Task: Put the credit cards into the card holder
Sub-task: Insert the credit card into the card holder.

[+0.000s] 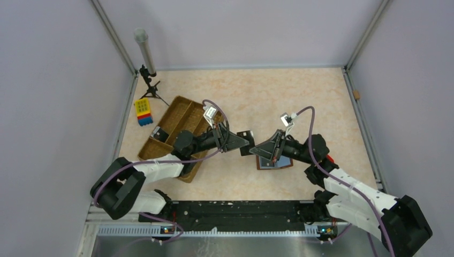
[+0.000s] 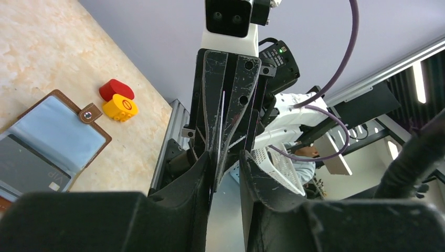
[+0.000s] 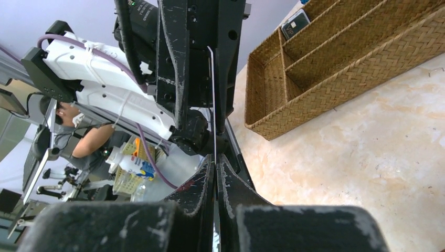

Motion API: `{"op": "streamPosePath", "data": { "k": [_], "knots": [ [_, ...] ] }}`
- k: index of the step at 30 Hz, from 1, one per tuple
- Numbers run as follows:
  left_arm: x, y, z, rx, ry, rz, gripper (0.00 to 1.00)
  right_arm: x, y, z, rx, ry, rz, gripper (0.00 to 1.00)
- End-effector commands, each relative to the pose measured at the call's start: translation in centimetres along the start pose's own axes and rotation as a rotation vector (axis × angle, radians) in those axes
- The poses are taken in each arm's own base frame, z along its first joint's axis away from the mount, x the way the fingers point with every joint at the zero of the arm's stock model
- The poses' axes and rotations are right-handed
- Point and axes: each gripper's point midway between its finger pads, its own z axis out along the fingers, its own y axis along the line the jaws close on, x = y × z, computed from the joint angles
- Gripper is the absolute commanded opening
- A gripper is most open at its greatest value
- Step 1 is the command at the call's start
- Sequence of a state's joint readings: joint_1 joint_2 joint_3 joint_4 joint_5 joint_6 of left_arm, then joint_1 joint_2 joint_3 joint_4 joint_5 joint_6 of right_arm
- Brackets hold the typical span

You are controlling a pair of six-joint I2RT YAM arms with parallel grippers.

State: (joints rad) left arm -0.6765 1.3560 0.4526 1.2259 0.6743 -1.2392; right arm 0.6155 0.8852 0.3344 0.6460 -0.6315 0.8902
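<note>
My right gripper [image 3: 215, 160] is shut on a thin credit card [image 3: 212, 94], seen edge-on and sticking out past its fingertips. My left gripper [image 2: 226, 157] faces it tip to tip above the table. The card [image 2: 221, 121] reaches in between the left fingers and lies against one of them, with a gap to the other. From above, the left gripper [image 1: 247, 142] and right gripper [image 1: 255, 149] meet just left of the brown card holder [image 1: 281, 162]. The holder [image 2: 52, 131] lies open on the table, with a dark grey card [image 2: 26, 168] in a pocket.
A woven compartmented tray [image 1: 176, 120] sits under the left arm, with a dark card-like thing [image 3: 295, 23] in one compartment. A yellow-and-blue block [image 1: 143, 111] and a small tripod with a tube [image 1: 145, 53] stand at the back left. Red and yellow pieces [image 2: 118, 100] lie beside the holder.
</note>
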Motion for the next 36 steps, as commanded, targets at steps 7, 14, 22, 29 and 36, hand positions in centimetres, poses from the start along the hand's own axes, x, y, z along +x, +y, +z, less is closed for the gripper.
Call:
{"op": "streamPosePath", "data": {
  "k": [7,14,22,29,36],
  "knots": [
    [0.8,-0.1,-0.4,-0.040,0.022,0.038,0.01,-1.1,0.8,0.2,-0.014,-0.034,-0.059,0.00],
    [1.1,4.1,-0.7,-0.243,0.020,0.033,0.00,-2.0,-4.1,-1.1,0.334,0.014,-0.103,0.54],
    [3.2,8.8,-0.1,-0.469,0.072,-0.029,0.00,-2.5,-14.0,-11.3,1.073,0.092,-0.035,0.80],
    [4.9,9.7,2.3,-0.463,0.138,-0.066,0.00,0.5,-17.7,-14.4,1.298,0.240,0.026,0.83],
    [5.5,10.1,2.9,-0.456,0.169,-0.076,0.00,3.8,-19.9,-15.7,1.366,0.299,0.099,0.81]
  ]
}}
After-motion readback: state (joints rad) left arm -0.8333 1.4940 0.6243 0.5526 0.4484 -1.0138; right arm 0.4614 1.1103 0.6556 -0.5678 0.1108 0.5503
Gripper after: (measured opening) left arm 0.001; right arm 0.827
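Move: The credit card hangs upright in the right fingers, its middle about 2 cm to the right of the left hand, whose slightly open fingers straddle it. The open card holder lies some 12 cm right of the right hand, 4 cm ahead and 22 cm below; from the left hand it is 16 cm right and 2 cm ahead. The woven basket stands roughly 28 cm left of the left hand, 12 cm ahead; the yellow toy lies about 33 cm right of the right hand, 1 cm ahead. Left pinches the card, lowers it about 12 cm; right opens, swings down and right above the holder. ##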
